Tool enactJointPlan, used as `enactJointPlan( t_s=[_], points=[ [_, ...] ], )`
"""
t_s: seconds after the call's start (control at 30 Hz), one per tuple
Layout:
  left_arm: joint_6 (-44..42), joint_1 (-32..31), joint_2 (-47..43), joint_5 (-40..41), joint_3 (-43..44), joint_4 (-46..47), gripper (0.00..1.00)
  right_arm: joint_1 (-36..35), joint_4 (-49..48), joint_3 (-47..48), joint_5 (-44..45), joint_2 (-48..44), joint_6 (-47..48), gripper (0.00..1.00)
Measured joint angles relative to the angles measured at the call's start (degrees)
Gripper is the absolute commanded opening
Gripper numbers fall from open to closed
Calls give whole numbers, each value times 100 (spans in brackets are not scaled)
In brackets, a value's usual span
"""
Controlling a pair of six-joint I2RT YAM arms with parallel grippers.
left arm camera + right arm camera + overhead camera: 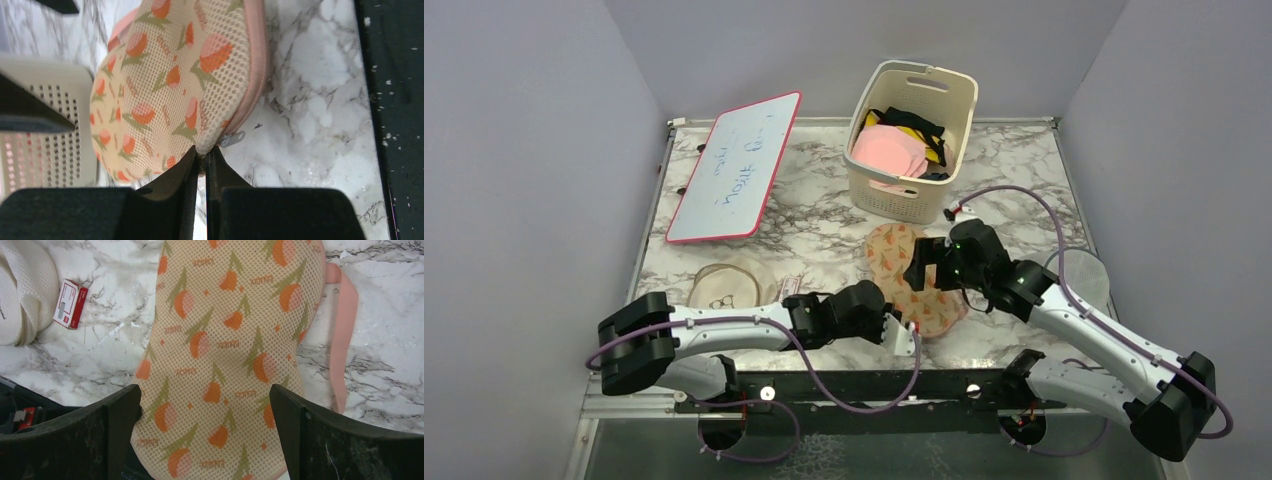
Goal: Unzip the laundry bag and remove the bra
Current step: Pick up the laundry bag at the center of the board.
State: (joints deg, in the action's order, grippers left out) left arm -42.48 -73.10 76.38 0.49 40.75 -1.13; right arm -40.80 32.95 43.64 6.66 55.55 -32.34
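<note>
The laundry bag lies flat on the marble between my two arms, a beige two-lobed mesh pouch with orange prints and pink zip edging. My left gripper sits at the bag's near lobe. In the left wrist view it is shut on the bag's edge, right beside the silver zip pull. My right gripper hovers open over the bag's waist, one finger on each side, and it covers the bag's middle from above. A pink loop lies beside the bag. The bra is hidden.
A cream slotted basket with pink and black garments stands just behind the bag. A red-framed whiteboard lies at the back left. White mesh rounds sit at the left and the right. A small red-and-white box lies nearby.
</note>
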Motion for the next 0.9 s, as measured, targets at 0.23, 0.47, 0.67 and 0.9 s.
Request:
enactJointPlan(
  t_s=[0.23, 0.47, 0.67, 0.9],
  points=[
    [1014, 422, -214, 227, 37, -114, 0, 0, -59, 216, 79, 72, -7, 100],
    [1473, 850, -116, 387, 439, -490, 0, 0, 50, 398, 356, 105, -136, 100],
    [1823, 852, -61, 597, 595, -614, 0, 0, 280, 149, 407, 105, -389, 100],
    [2264, 852, 203, 658, 855, -632, 0, 61, 345, 92, 400, 146, -678, 100]
  ],
)
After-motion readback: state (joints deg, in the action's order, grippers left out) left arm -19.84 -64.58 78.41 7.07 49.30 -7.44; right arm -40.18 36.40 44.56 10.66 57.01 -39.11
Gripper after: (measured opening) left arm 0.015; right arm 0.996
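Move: The left hand already pinches the near-left edge of the laundry bag beside its zipper pull; the bag's middle lies about 7 cm ahead, 2 cm right and 7 below. The small red box is some 21 cm to this hand's left and 7 ahead, the laundry basket about 30 cm straight ahead. Open above the bag, the right hand has its middle roughly 1 cm ahead and 11 below. Still pinching the bag, left hand carries it 6 cm forward and slightly up, turning counter-clockwise; open right bobs. ##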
